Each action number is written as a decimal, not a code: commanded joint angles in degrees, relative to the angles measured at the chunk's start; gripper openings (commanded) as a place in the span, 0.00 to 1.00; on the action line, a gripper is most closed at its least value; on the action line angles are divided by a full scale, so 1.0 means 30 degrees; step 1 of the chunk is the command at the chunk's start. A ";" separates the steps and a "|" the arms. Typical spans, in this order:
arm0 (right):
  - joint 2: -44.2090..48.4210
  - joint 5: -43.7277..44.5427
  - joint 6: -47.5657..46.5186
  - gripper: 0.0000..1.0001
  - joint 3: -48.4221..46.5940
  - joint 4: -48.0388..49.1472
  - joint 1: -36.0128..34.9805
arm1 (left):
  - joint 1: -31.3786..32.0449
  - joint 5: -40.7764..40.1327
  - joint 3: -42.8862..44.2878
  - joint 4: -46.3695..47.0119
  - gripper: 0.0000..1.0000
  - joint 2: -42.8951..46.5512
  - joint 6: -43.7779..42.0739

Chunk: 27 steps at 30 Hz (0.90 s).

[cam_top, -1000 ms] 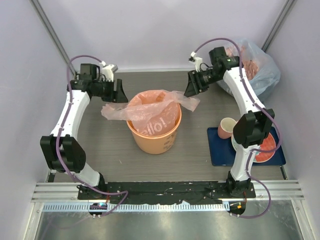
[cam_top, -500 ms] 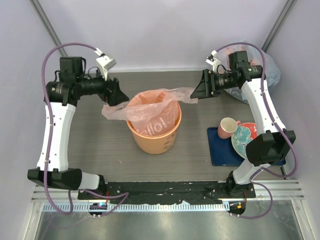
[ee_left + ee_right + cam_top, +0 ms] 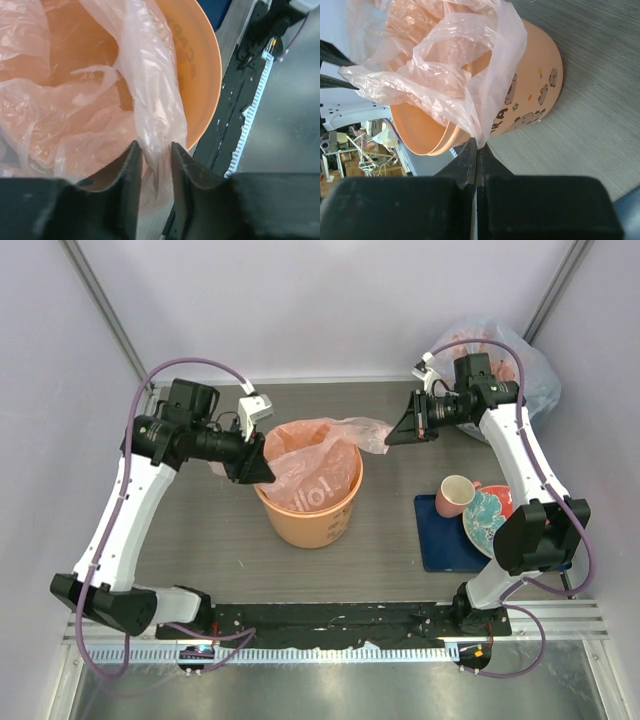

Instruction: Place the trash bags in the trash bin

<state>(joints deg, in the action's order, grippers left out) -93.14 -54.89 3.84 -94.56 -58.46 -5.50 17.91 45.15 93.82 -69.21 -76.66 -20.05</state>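
The orange trash bin [image 3: 312,522] stands mid-table. The pale-pink trash bag [image 3: 312,452] lies over and inside its mouth, with white lettering showing. My left gripper [image 3: 262,468] is at the bin's left rim, shut on a bunched fold of the bag [image 3: 152,95], just above the bin's inner wall [image 3: 202,60]. My right gripper [image 3: 392,432] is to the right of and above the bin, shut on the bag's right edge [image 3: 445,65], which stretches from the bin [image 3: 537,82] to its tips [image 3: 479,146].
A bluish-clear sack stuffed with pink plastic [image 3: 522,375] sits in the back right corner, behind my right arm. A blue tray [image 3: 445,540] at the right holds a pink cup [image 3: 455,495] and coloured plates [image 3: 490,520]. Walls close in on both sides.
My left gripper has moved right and down from beside the bin to its left rim, taking the bag's left edge over the mouth. My right gripper has held its place, still gripping.
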 commanded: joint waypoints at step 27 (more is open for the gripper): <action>-0.0293 0.7191 -0.2596 0.01 0.4834 0.3518 -0.2504 | 0.4957 -0.5262 -1.3751 1.0352 0.00 0.5516 -0.1666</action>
<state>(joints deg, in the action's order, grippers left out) -90.96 -38.96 -6.94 -78.08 -57.78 -12.23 32.62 34.57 55.37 -47.92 -58.94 -26.96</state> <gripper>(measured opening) 0.028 0.020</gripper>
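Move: The trash bag's edge hangs right between my left fingers, which aren't shut yet; the middle of the trash bin's mouth lies about 8 cm ahead of that hand, 9 cm to its right and 9 cm below. My right hand already pinches a bag corner; from it the mouth's middle is about 14 cm left, 2 cm back, 5 cm below. The pink mug stands roughly 18 cm right of my right hand, nearly level fore and aft, 22 cm below. I shut my left fingers on the bag's edge and pull back about 10 cm, then sink some 13 cm outside the bin's near-left rim, easing forward again. My right hand keeps its pinch, draws back about 6 cm and slightly right, then drops about 11 cm beside the bin's right side, edging forward, fingers tipping down some 20 degrees. ##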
